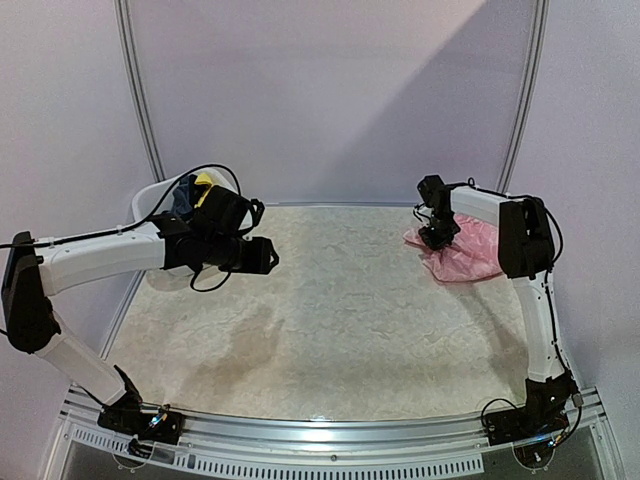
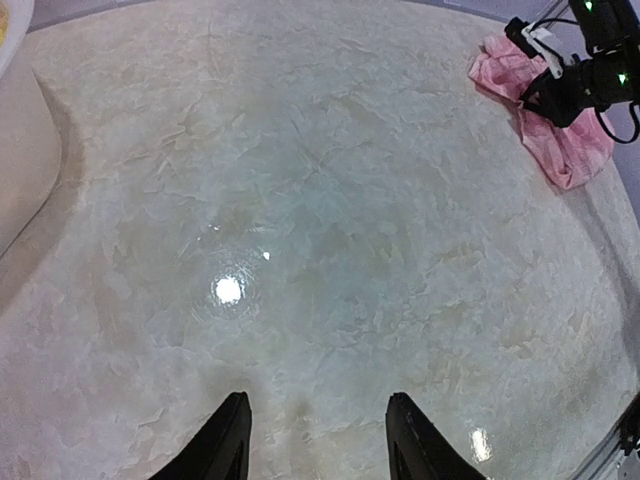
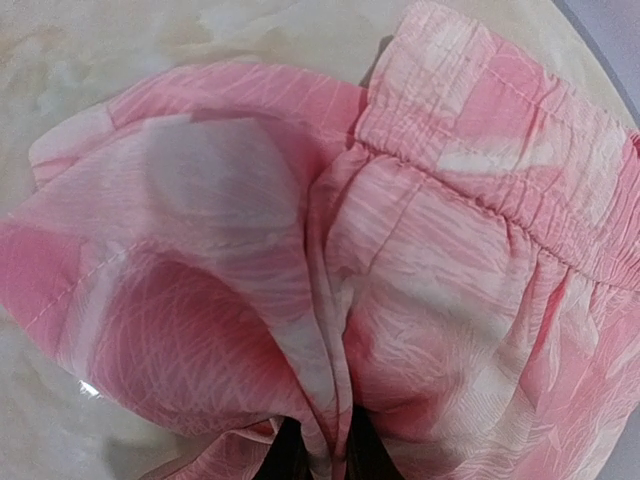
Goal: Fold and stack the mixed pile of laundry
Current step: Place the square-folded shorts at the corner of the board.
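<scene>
The thin pink piece (image 1: 468, 252) lies crumpled at the table's far right; it also shows in the left wrist view (image 2: 560, 140). My right gripper (image 1: 437, 236) is shut on a pinched fold of the pink piece (image 3: 330, 330), which fills the right wrist view. A navy garment (image 1: 184, 195) and a yellow piece (image 1: 204, 188) sit in the white tub (image 1: 150, 197) at the far left, partly hidden by my left arm. My left gripper (image 1: 270, 256) is open and empty, above bare table, its fingertips (image 2: 232, 425) wide apart.
The pale marbled table (image 1: 340, 320) spreads between the arms. The tub's wall (image 2: 20, 160) stands at the left of the left wrist view. The right arm (image 2: 590, 80) shows over the pink piece. A metal rail (image 1: 330, 440) runs along the near edge.
</scene>
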`<act>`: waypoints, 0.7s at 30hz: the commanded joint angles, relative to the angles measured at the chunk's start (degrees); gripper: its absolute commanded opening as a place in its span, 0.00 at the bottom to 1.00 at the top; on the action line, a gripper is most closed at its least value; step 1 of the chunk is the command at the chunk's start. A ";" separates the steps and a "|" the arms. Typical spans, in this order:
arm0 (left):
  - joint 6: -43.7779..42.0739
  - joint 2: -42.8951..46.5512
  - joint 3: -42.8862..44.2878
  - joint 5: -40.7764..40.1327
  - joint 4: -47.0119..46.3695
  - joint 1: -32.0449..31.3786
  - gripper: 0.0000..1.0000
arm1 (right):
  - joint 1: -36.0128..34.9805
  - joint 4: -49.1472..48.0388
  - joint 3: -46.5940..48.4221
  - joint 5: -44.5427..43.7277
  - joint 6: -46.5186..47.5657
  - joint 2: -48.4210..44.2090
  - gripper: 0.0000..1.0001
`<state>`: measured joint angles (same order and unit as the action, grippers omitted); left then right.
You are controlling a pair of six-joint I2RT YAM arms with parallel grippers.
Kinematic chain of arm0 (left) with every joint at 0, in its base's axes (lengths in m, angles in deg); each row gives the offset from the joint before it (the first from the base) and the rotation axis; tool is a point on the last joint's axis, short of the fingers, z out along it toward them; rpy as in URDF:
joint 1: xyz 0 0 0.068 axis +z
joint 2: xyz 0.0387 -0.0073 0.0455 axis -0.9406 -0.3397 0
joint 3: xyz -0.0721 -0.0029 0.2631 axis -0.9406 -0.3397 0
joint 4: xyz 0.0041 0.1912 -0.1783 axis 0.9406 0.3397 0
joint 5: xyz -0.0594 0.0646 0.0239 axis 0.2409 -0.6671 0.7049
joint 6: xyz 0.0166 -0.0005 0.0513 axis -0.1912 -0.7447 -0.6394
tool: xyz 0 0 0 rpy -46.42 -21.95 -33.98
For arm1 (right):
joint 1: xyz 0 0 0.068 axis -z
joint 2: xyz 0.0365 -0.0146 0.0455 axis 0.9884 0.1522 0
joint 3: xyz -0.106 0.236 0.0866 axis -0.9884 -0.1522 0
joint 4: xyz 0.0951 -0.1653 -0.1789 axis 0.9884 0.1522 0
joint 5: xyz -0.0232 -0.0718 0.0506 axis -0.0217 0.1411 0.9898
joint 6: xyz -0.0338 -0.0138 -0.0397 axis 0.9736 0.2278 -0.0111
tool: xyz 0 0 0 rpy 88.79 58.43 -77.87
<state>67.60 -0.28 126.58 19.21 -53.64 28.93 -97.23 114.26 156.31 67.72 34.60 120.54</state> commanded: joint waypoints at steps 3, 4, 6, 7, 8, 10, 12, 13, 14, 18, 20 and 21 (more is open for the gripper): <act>-0.22 -0.58 -0.19 0.28 -0.01 -0.54 0.47 | 2.02 -1.75 5.10 -3.39 2.26 5.29 0.12; -0.24 -0.77 -0.10 0.35 -0.05 -0.54 0.47 | 2.20 -2.58 5.24 -3.25 2.79 5.53 0.12; -0.21 -1.22 0.15 0.52 -0.15 -0.54 0.47 | 2.45 -4.48 5.32 -3.03 4.04 5.76 0.12; -0.23 -1.40 0.27 0.60 -0.11 -0.54 0.47 | 2.57 -5.42 5.35 -2.51 4.52 5.94 0.12; -0.17 -1.66 0.42 0.77 -0.09 -0.54 0.47 | 2.73 -6.27 5.23 -1.45 5.35 5.98 0.12; -0.15 -1.97 0.68 1.08 -0.09 -0.54 0.47 | 2.72 -7.85 5.25 -0.63 6.93 6.29 0.12; -0.07 -2.23 0.89 1.31 -0.05 -0.53 0.47 | 2.72 -9.21 5.26 -0.46 8.00 6.69 0.12; 0.02 -2.26 0.96 1.41 -0.03 -0.54 0.47 | 2.72 -10.00 5.30 -0.71 8.54 6.80 0.12; -0.04 -2.26 1.00 1.38 0.05 -0.54 0.47 | 2.84 -10.76 5.49 -0.83 8.77 7.07 0.12; -0.02 -2.27 1.00 1.42 0.31 -0.54 0.47 | 3.14 -11.55 7.22 -0.80 9.61 8.19 0.11; -0.07 -2.27 0.92 1.34 0.43 -0.54 0.47 | 3.29 -12.03 7.79 -0.71 10.39 8.56 0.11; -0.05 -2.29 0.87 1.26 0.38 -0.54 0.47 | 3.38 -12.46 7.84 -0.64 10.70 8.79 0.11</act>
<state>67.60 -1.98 126.58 20.21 -53.57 28.93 -94.57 104.32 162.76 65.95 43.19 126.31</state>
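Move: The right hand, low over the board, already pinches the left part of the folded pink shorts; their middle lies about 6 cm to its right and roughly level with it fore and aft, just below the fingers. The place to reach, the board's far right corner, is some 15 cm ahead and 20 cm to the right, about 2 cm lower. From the idle left hand, that corner is roughly 36 cm ahead, 60 cm to the right and 16 cm down. The right hand keeps its pinch on the left part of the shorts and draws them low and level over the board, about 6 cm forward towards the far edge and its right corner, edging some 2 cm right in the early part and then running almost straight out. The fingers stay closed throughout while the wrist tips gradually, swinging the fingertips outward by roughly 10 degrees, with no lift and no release. ##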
